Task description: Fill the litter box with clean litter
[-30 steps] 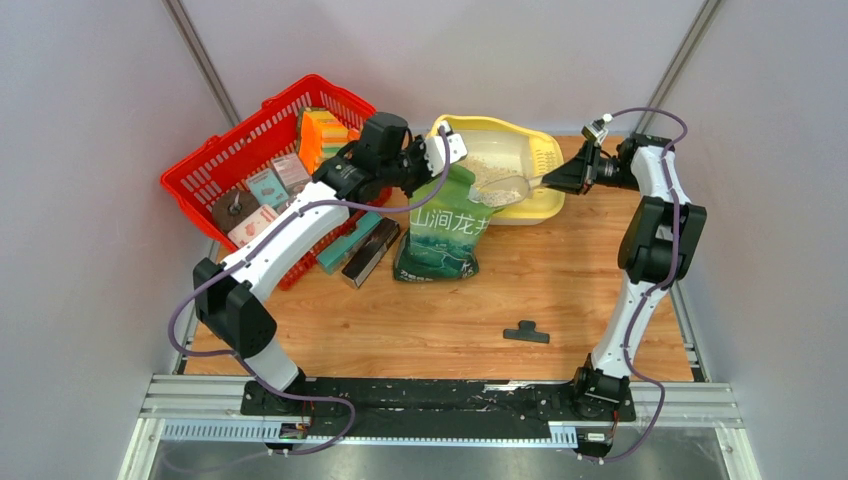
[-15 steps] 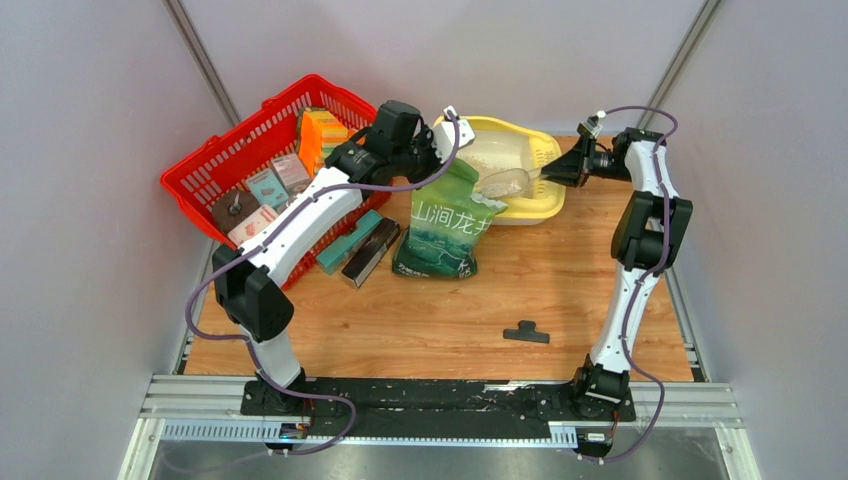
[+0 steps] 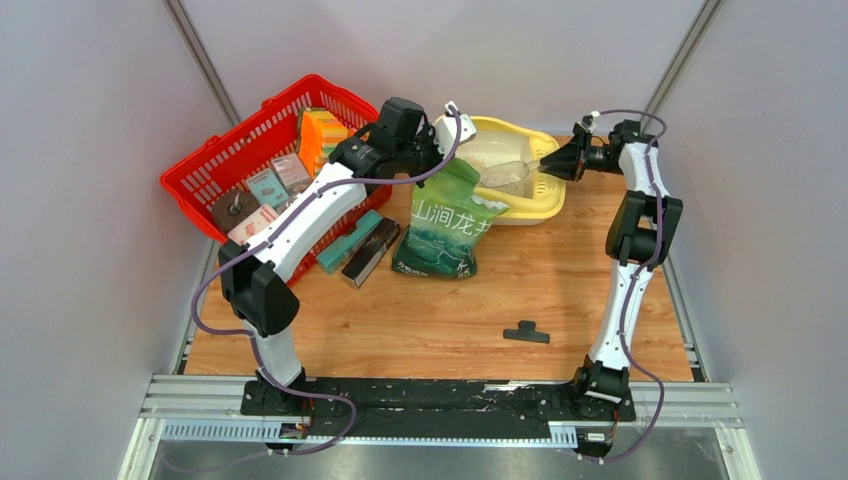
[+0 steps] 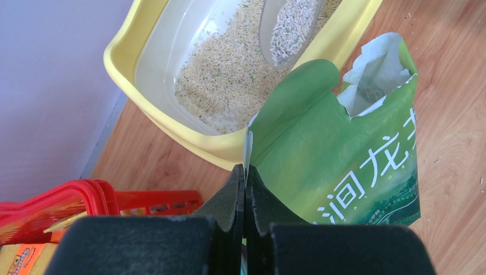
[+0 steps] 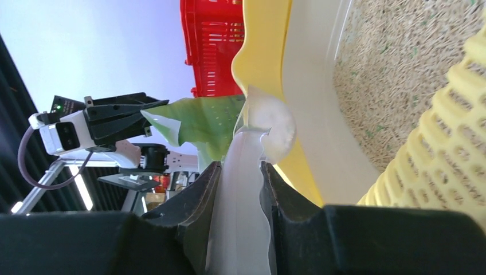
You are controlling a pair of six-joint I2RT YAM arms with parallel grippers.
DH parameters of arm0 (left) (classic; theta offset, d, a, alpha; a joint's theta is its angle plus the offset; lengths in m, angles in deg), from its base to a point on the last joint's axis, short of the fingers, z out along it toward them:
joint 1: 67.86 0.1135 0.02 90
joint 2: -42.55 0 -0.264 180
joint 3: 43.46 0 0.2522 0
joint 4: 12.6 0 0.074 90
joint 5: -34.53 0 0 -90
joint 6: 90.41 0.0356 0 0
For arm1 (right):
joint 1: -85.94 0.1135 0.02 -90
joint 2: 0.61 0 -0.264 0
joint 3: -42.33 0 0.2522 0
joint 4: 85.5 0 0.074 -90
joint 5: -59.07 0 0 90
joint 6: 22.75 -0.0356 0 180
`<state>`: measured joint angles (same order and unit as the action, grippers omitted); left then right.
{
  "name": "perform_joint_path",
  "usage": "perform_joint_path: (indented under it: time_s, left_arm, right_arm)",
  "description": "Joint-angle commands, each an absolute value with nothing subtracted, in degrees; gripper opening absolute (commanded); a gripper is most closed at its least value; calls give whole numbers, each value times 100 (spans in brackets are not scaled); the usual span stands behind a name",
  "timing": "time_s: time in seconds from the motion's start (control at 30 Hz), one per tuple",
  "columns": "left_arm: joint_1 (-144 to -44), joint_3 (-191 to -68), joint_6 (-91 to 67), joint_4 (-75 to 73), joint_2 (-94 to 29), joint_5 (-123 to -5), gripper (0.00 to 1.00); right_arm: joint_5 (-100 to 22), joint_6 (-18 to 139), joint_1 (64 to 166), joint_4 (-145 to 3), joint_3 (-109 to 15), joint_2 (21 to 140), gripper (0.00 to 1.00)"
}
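The pale yellow litter box (image 3: 545, 200) stands at the back of the table, its white basin partly covered with beige clean litter (image 4: 229, 74). My left gripper (image 4: 245, 177) is shut on the top edge of the green litter bag (image 4: 332, 154), which stands upright and open just in front of the box. From the right side my right gripper (image 5: 240, 172) is shut on the handle of a translucent scoop (image 3: 505, 175). The scoop (image 4: 289, 28) hangs over the basin with litter in its bowl. In the right wrist view the box's perforated strip (image 5: 453, 132) lies beside the litter (image 5: 390, 74).
A red mesh basket (image 3: 215, 165) full of packets stands at the back left, under my left arm. Two boxes (image 3: 362, 248) lie between the basket and the bag. A small black clip (image 3: 527, 332) lies on the wooden table (image 3: 420, 310) toward the front.
My right gripper has drawn back and come down, carrying the scoop from the bag's mouth to over the basin. My left arm shifted slightly right early on, still holding the bag.
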<state>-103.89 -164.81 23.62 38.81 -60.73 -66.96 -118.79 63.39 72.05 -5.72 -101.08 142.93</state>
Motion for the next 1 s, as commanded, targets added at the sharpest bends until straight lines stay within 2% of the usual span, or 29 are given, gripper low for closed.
perform_joint_path:
  time_s: [0.0, 0.27, 0.3, 0.37, 0.4, 0.43, 0.47, 0.5, 0.53, 0.57, 0.6, 0.67, 0.8, 0.9, 0.97]
  left_arm:
    - [-10424, -16612, 2209, 3553, -5712, -6830, 0]
    - [-10416, -16305, 2191, 3500, -5448, -6927, 0]
    - [-10424, -16260, 2182, 3465, -5422, -6945, 0]
    - [-10424, -16147, 2182, 3439, -5317, -6997, 0]
    - [-10424, -16102, 2182, 3387, -5272, -7015, 0]
    - [-10416, -16041, 2174, 3342, -5228, -7041, 0]
    - [-10424, -15919, 2156, 3307, -5124, -7059, 0]
    - [-10424, -15848, 2130, 3229, -5062, -7085, 0]
    - [-10416, -15760, 2103, 3184, -5000, -7155, 0]
    - [-10424, -15594, 2103, 3149, -4869, -7199, 0]
    - [-10416, -15505, 2094, 3079, -4798, -7243, 0]
    - [-10416, -15234, 2129, 3008, -4570, -7410, 0]
    - [-10416, -14819, 2252, 2868, -4227, -7744, 0]
    - [-10407, -14451, 2270, 2684, -3928, -7964, 0]
    - [-10407, -14144, 2340, 2569, -3683, -8096, 0]
  right_arm:
    - [-12419, 5364, 7267, -1697, -10485, 14449, 0]
    - [-11901, 4416, 7294, -2707, -10424, 14344, 0]
    - [-11787, 4118, 7285, -3527, -10293, 14283, 0]
    - [-11339, 2198, 7215, -5222, -9312, 13872, 0]
    - [-10894, 1163, 7171, -7816, -8855, 13695, 0]
    - [-10628, 205, 7127, -9147, -8485, 13624, 0]
    - [-10417, -1136, 7075, -10126, -8212, 13675, 0]
    - [-10275, -1141, 7074, -10284, -8270, 13676, 0]
    - [-10239, -776, 7083, -9833, -8323, 13606, 0]
    - [-10204, 464, 7126, -9176, -8402, 13484, 0]
    - [-10160, 868, 7162, -8073, -8437, 13300, 0]
    - [-10099, 1318, 7241, -7720, -8342, 13123, 0]
    - [-9301, 3440, 7329, -5625, -8516, 12754, 0]
    - [-8415, 4524, 7443, -4742, -8535, 12350, 0]
    - [-7991, 4563, 7469, -4870, -8193, 11955, 0]
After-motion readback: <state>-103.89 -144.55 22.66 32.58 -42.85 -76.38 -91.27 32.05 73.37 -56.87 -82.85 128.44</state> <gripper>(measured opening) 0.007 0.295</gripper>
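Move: Over the box's near right rim, the right hand holds the clear scoop; the litter box's middle lies some 6 cm ahead, 13 cm to its left and 12 cm below, with the green litter bag about 22 cm left and 9 cm back. The left hand grips the bag's top edge: the bag's middle is some 3 cm back and 15 cm below, the litter box's middle 10 cm ahead and 9 cm right, the black box 5 cm back and 15 cm left. Sweeping the scoop away from the bag, the right hand goes forward about 8 cm over the litter box, first dipping some 3 cm and then rising 4, while it swings clockwise and tips its fingers down, about 20 degrees each; its grip on the handle stays. Meanwhile the left hand, still pinching the bag's top edge, draws it back some 8 cm, away from the box. ##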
